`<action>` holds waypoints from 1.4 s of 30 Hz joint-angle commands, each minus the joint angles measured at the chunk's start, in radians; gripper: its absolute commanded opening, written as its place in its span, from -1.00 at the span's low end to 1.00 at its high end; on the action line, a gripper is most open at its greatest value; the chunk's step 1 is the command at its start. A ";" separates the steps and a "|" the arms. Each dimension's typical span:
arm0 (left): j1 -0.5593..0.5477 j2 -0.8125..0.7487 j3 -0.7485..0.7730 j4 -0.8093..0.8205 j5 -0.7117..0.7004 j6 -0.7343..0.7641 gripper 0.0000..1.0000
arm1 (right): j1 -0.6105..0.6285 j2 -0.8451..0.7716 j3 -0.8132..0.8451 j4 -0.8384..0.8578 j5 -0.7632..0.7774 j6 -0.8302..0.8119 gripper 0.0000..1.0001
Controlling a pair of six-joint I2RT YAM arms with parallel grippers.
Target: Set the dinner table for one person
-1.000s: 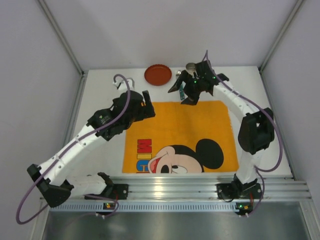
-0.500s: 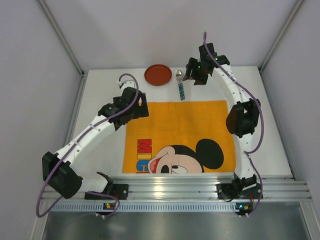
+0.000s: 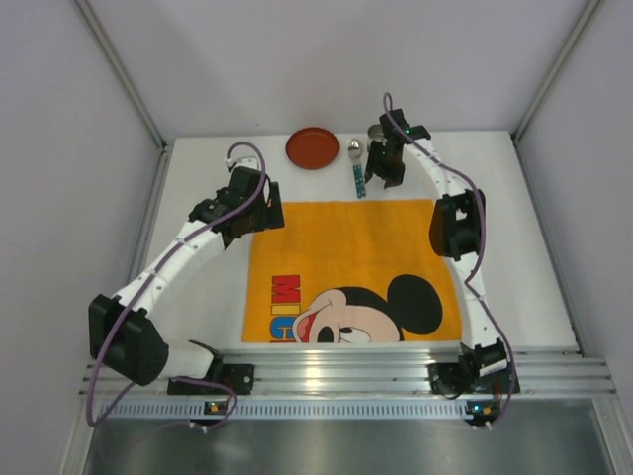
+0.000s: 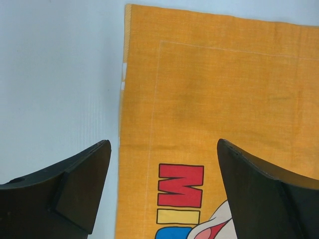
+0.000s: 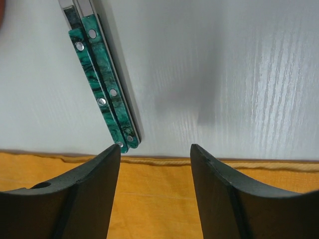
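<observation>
The white dinner table (image 3: 514, 218) holds an orange Mickey Mouse placemat (image 3: 356, 247). A red plate (image 3: 313, 148) lies behind the mat. Green-handled cutlery (image 3: 360, 180) lies to its right, a spoon bowl at the far end. A metal cup (image 3: 375, 133) is partly hidden by the right arm. My right gripper (image 3: 386, 176) is open and empty, just right of the cutlery. In the right wrist view it (image 5: 155, 149) hangs over the mat's far edge, with two green handles (image 5: 102, 84) ahead on the left. My left gripper (image 4: 163, 144) is open and empty over the mat's left edge (image 4: 122, 99).
A ribbed aluminium rail (image 3: 336, 371) runs along the near edge by the arm bases. Pale lilac walls close in the left, right and back. Bare white tabletop (image 4: 55, 74) lies left of the mat and also to its right (image 3: 504, 267).
My left gripper has drawn back and left to the mat's far left corner. My right gripper swung back toward the cup, then came forward beside the cutlery, which has not moved.
</observation>
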 commanded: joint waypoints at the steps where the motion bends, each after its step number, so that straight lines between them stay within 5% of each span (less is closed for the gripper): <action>1: 0.015 0.091 0.118 -0.015 0.026 0.015 0.83 | 0.036 0.014 0.049 0.004 0.091 -0.064 0.16; 21: 0.041 0.283 0.312 -0.104 0.059 0.033 0.79 | 0.114 0.172 0.182 0.087 0.137 -0.086 0.22; 36: 0.088 0.234 0.241 -0.072 0.070 0.089 0.79 | 0.202 0.187 0.162 0.004 0.312 -0.193 -0.49; 42: 0.090 0.182 0.224 -0.059 0.041 0.138 0.80 | 0.208 0.221 0.190 0.012 0.349 -0.218 -0.94</action>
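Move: From the right hand, the green handles of the paired cutlery lie about 5 cm to the left, 3 cm ahead and 4 cm below. The mug stands some 13 cm straight ahead, the red plate about 14 cm ahead and 18 cm left, and the orange cloth's middle roughly 26 cm back and 8 cm left. From the left hand, the handles are about 20 cm ahead, 23 cm right and 15 cm down. Carry the half-open right gripper left about 5 cm while sinking 3 cm, reaching slightly forward and easing back. Turn the wrist some 10 degrees counter-clockwise and roll its left side down to straddle the cutlery, then close and pinch both green handles near their ends. Ease the open, empty left gripper forward about 5 cm above the cloth's far left corner, tipping it slightly down. ##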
